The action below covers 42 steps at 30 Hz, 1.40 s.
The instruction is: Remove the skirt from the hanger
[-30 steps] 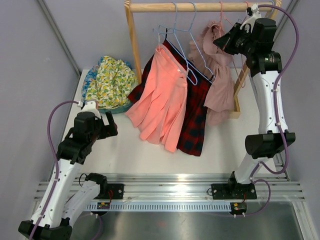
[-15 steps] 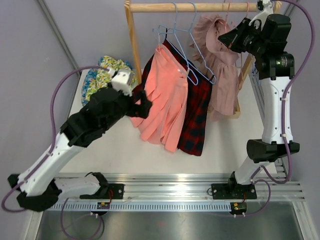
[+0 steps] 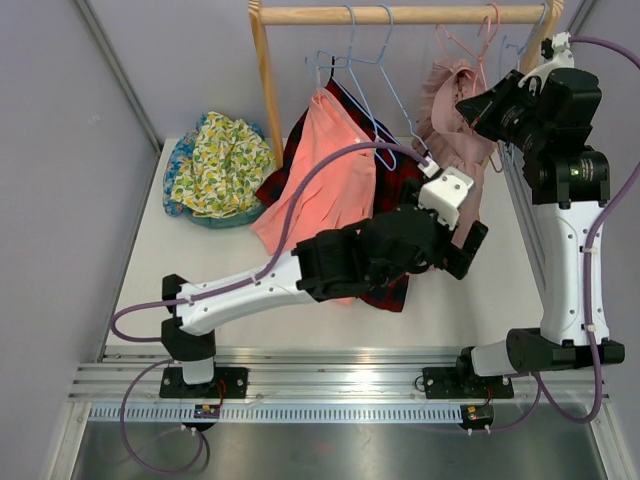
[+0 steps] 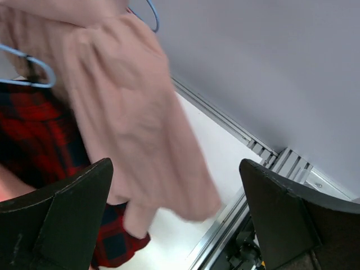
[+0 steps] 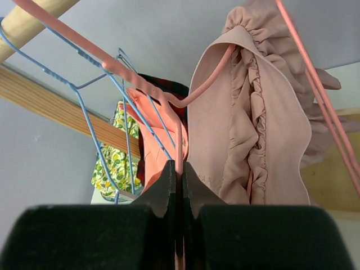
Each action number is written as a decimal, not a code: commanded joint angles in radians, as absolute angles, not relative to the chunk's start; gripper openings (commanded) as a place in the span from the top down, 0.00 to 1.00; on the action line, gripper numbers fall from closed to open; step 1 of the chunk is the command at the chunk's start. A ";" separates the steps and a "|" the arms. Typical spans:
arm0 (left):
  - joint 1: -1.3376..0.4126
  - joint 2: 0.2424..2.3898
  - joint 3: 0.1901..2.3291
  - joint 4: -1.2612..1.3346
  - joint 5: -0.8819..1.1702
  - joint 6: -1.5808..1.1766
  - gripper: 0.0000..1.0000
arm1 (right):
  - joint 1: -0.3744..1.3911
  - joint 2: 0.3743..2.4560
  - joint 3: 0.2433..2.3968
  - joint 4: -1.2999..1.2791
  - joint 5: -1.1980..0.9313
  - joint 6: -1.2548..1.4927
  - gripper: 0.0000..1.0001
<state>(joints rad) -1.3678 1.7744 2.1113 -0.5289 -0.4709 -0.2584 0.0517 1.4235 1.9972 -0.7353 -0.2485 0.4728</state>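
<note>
A dusty pink ruffled skirt (image 3: 452,115) (image 5: 264,129) hangs on a pink wire hanger (image 3: 470,40) (image 5: 179,140) near the right end of the rail. My right gripper (image 3: 472,104) (image 5: 178,169) is shut on that hanger's wire, at the skirt's waistband. My left gripper (image 3: 468,246) (image 4: 175,166) is open wide at the skirt's lower hem (image 4: 129,124). The cloth hangs in front of and between its two dark fingers (image 4: 67,214) without being pinched.
A wooden rail (image 3: 400,14) with a wooden upright (image 3: 268,90) carries blue hangers (image 3: 372,90), a coral skirt (image 3: 330,185) and a red plaid skirt (image 3: 400,180) (image 4: 34,135). A yellow floral garment (image 3: 215,165) lies at the back left. Metal rails (image 3: 350,365) run along the near edge.
My left arm has swung from the left side across the table to the pink skirt's hem, still open. My right gripper has shifted right with the hanger in it.
</note>
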 commanded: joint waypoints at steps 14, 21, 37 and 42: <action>-1.417 1.830 2.092 -0.362 -0.664 -0.253 0.88 | 0.057 1.304 2.016 -0.741 -0.181 0.540 1.00; -1.445 1.781 1.978 -0.298 -0.623 -0.242 1.00 | 0.057 1.310 2.013 -0.733 -0.166 0.540 1.00; -1.839 1.413 1.189 -0.205 -0.781 -0.452 1.00 | 0.057 1.382 2.095 -0.732 -0.117 0.512 1.00; -1.836 1.385 1.173 -0.301 -0.879 -0.529 1.00 | 0.055 1.365 2.098 -0.775 -0.170 0.518 1.00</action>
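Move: The dusty-pink skirt hangs with its middle some 8 cm ahead of the open left hand, about 3 cm to its right and roughly level. The plaid skirt lies around 16 cm to that hand's left and 8 cm ahead, and the coral skirt 24 cm left and 8 cm ahead, both slightly lower. From the right hand, shut on the pink hanger, the dusty-pink skirt is about 5 cm ahead, 1 cm left and 12 cm below. Left hand shuts on the dusty-pink skirt's hem, pulling about 15 cm down, back and left; right keeps hanger. ##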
